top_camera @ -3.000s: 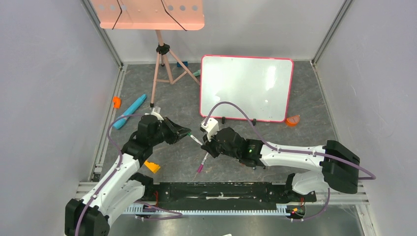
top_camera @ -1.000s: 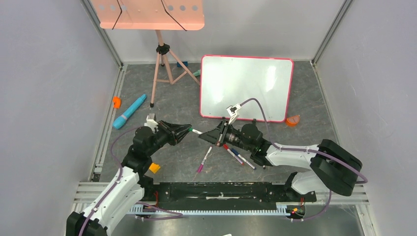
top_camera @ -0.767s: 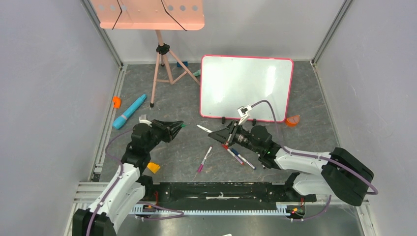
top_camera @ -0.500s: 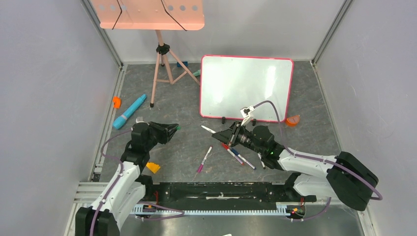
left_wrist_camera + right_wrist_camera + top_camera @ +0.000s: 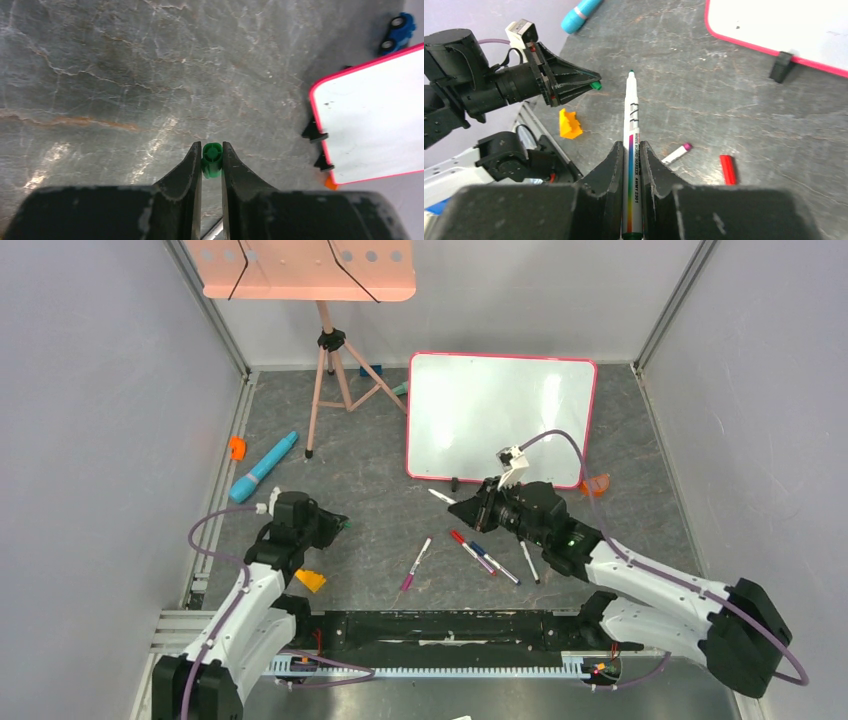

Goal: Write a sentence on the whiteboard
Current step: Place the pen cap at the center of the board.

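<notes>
The whiteboard (image 5: 498, 418) with its pink frame stands at the back right of the floor, and no sentence shows on its white face. My right gripper (image 5: 457, 508) is shut on a white marker (image 5: 630, 150). The marker's bare green tip (image 5: 631, 73) points out past the fingers, to the left, just in front of the board's lower left corner. My left gripper (image 5: 338, 525) sits low at the left, shut on the green cap (image 5: 212, 160). The whiteboard (image 5: 372, 117) lies well to its right. A wide gap separates the two grippers.
Several loose markers (image 5: 484, 556) and a purple-tipped marker (image 5: 414, 562) lie between the arms. A red cap (image 5: 727, 169) is on one of them. An orange block (image 5: 310, 580) sits by the left arm. A blue cylinder (image 5: 264, 467) lies at the left. The pink tray on its tripod (image 5: 330, 350) stands at the back.
The grippers have drawn apart. The left one pulled back to the left with the green cap. The right one carried the uncapped marker right, closer to the board.
</notes>
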Motion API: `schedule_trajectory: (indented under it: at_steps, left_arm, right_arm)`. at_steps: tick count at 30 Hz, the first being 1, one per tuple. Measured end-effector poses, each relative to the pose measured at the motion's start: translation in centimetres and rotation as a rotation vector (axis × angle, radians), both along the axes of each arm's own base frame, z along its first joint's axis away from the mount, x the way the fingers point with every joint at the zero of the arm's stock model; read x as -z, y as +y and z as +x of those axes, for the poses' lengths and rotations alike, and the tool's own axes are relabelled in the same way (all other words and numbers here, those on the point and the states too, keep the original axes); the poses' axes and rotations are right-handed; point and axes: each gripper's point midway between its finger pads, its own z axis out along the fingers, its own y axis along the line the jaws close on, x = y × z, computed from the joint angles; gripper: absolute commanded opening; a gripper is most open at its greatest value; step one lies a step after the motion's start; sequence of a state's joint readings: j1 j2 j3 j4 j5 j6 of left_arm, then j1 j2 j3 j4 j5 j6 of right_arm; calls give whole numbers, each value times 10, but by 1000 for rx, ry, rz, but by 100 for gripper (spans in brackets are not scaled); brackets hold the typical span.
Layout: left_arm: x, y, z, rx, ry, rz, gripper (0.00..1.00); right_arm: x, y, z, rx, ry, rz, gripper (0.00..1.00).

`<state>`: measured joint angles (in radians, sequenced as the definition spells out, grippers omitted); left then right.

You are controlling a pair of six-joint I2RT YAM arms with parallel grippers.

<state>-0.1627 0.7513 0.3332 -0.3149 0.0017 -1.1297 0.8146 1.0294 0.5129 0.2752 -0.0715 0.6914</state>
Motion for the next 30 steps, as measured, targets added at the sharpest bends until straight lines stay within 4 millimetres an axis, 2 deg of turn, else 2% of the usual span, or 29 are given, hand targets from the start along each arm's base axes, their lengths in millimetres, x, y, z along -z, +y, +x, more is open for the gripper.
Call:
schedule_trajectory:
  at_steps: [5,10,14,20,25,30]
  left_arm:
    - [14,1,-5,26,51,36,20]
    - [17,-2,-9,87,55,59,39]
    - [20,-3,-14,130,67,82,61]
    - [19,-9,-18,205,52,90,98]
    - [2,-34,-11,377,-58,45,100]
    - [-9,-55,4,518,-140,14,100]
  right_arm:
    - [0,-24,-3,38,-27,-99,0]
    - [4,-45,-10,65,-42,-173,0]
    - [7,-56,-13,73,-49,-216,0]
    - [24,-65,-16,60,-45,-317,0]
    - [23,-64,-12,32,-66,-370,0]
    - [1,-52,-6,-2,-99,-367,0]
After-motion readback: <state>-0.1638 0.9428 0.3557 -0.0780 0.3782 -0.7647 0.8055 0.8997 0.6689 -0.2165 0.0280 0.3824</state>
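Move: My left hand still holds the green pen cap low; the patch of table meant for it lies almost under these fingers, about 1 cm ahead and 4 cm below. From that hand the purple marker lies some 16 cm right and 8 cm back, the yellow piece about 6 cm left and 11 cm back. That patch is roughly 26 cm left of my right hand, 3 cm back and 14 cm below. I lower the cap about 2 cm with my left hand while easing slightly back, open the fingers wide to let go of it, then slip right about 5 cm, rising 3 cm and edging forward, turning some 30 degrees clockwise. My right hand keeps the uncapped marker, drawing right away from the cap and then coming partly back, its fingers tipping down about 20 degrees. ##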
